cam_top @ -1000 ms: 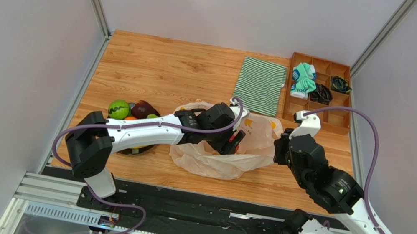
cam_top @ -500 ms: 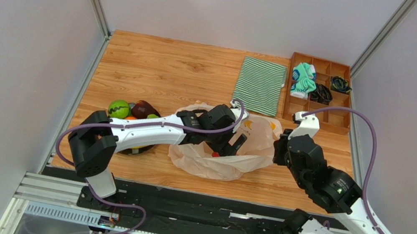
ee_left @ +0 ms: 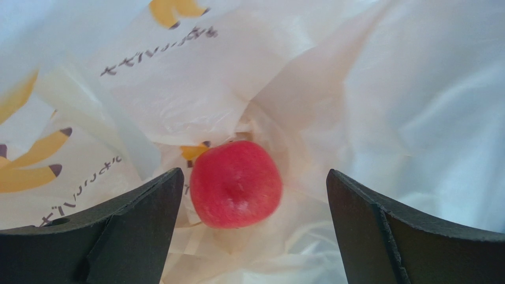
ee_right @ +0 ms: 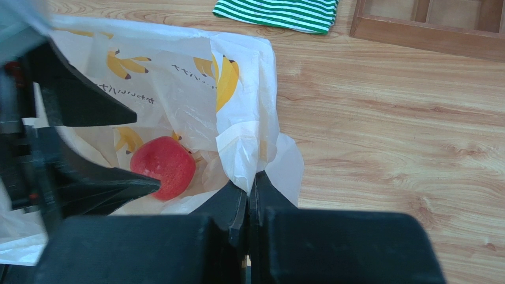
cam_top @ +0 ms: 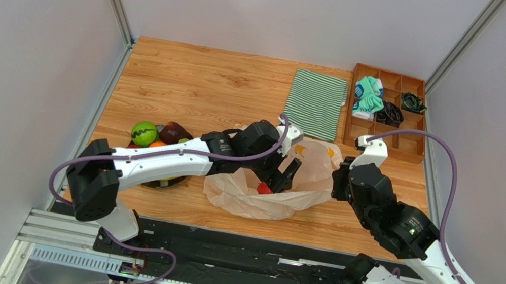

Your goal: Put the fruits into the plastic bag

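Observation:
The plastic bag (cam_top: 310,167) with banana prints lies open at the table's middle. A red apple (cam_top: 264,188) lies inside it, also in the left wrist view (ee_left: 236,183) and the right wrist view (ee_right: 163,166). My left gripper (cam_top: 281,174) is open inside the bag's mouth, just above the apple and apart from it (ee_left: 252,195). My right gripper (cam_top: 339,181) is shut on the bag's right edge (ee_right: 246,151) and holds it up. The other fruits sit at the left: a green round fruit (cam_top: 144,131) and a dark reddish one (cam_top: 174,132).
A black bowl (cam_top: 168,180) under my left arm holds the remaining fruits. A green-and-white striped cloth (cam_top: 314,104) lies behind the bag. A wooden divided tray (cam_top: 386,110) with small items stands at the back right.
My left gripper has opened and let go of the red apple, which now lies in the bag. The left arm has drawn back a little. The right gripper has not moved.

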You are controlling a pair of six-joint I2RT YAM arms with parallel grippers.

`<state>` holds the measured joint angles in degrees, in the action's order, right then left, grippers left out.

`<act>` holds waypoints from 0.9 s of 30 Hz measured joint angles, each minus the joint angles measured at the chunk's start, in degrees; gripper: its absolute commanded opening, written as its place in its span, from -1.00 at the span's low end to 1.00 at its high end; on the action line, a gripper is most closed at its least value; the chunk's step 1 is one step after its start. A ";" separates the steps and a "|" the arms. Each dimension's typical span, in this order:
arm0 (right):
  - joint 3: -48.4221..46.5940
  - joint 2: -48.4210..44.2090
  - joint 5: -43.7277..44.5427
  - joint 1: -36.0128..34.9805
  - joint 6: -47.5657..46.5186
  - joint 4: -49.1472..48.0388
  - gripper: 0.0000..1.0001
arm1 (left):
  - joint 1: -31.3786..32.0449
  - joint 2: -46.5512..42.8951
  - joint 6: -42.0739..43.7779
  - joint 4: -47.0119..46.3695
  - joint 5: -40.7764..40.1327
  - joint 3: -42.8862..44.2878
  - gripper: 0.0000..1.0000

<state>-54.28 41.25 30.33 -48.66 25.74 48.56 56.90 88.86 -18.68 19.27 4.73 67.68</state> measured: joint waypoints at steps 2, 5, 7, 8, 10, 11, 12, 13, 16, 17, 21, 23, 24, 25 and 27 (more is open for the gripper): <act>0.00 0.00 0.00 0.00 0.00 0.00 -1.00 | 0.02 -2.49 0.48 -1.29 1.99 -0.24 0.97; 0.02 -0.02 0.00 0.00 0.13 0.00 -1.00 | 0.00 -6.67 1.60 -3.58 6.05 -0.48 0.97; 0.02 0.00 0.00 0.00 0.22 0.00 -1.00 | 0.02 -8.57 2.36 -5.03 8.72 -0.50 0.97; 0.02 0.00 0.00 0.00 0.28 0.00 -1.00 | 0.02 -9.38 2.69 -5.81 10.10 -0.48 0.98; 0.02 0.00 0.00 0.00 0.37 0.00 -1.00 | 0.02 -10.62 3.30 -7.10 12.17 -0.50 0.98; 0.02 -0.04 0.00 0.00 0.39 0.00 -1.00 | 0.02 -11.08 3.69 -7.63 12.94 -0.48 0.98; 0.02 -0.07 0.00 0.00 0.42 0.00 -1.00 | 0.00 -11.39 3.96 -8.07 13.40 -0.48 0.98; 0.02 -0.11 0.00 0.00 0.42 0.02 -1.00 | -0.11 -11.74 4.24 -8.50 13.94 -0.48 0.98; 0.02 -0.22 0.00 0.00 0.44 0.02 -1.00 | -0.96 -12.57 4.37 -9.92 15.17 -0.50 0.98; 0.02 -0.24 0.02 0.00 0.46 0.04 -1.00 | -1.57 -13.07 4.17 -10.54 15.30 -0.50 0.98; 0.04 -0.52 0.04 0.00 0.59 0.07 -1.00 | -3.67 -16.20 3.93 -11.52 12.02 -0.50 0.98; 0.07 -0.57 0.04 0.00 0.61 0.07 -1.00 | -4.48 -18.32 3.82 -11.43 9.22 -0.50 0.98; 0.07 -0.59 0.04 0.00 0.61 0.07 -1.00 | -5.11 -19.54 3.63 -11.41 7.91 -0.50 0.98; 0.07 -0.59 0.04 0.00 0.61 0.09 -1.00 | -5.79 -21.00 3.34 -11.43 6.67 -0.50 0.98; 0.07 -0.59 0.04 0.00 0.61 0.09 -0.99 | -7.76 -23.78 2.51 -11.69 5.07 -0.90 0.98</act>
<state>-54.22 40.66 30.37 -48.66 26.35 48.64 49.15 65.08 -16.16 7.57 9.80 66.78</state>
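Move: The fruit bowl lies about 30 cm to the left of the open, empty left hand, some 3 cm farther out and 10 cm lower; the watermelon is at the bowl's far left, about 37 cm left of this hand and 10 cm ahead. The apple is already free in the bag, roughly 10 cm straight below the hand and perhaps 1 cm left. From the right hand, the bowl is some 41 cm left, 4 cm ahead and 18 cm below. The left hand, fingers staying wide open, climbs about 20 cm up out of the bag and away from the apple, first easing 3 to 4 cm back and slightly right, then swinging forward again and drifting left, to end some 5 cm left of its start. On the way the wrist tips the fingers up by some 35 degrees, from slanting down into the bag to almost level, pointing right and forward, while the right hand stays put, shut and still pinching the bag's right-hand rim. ##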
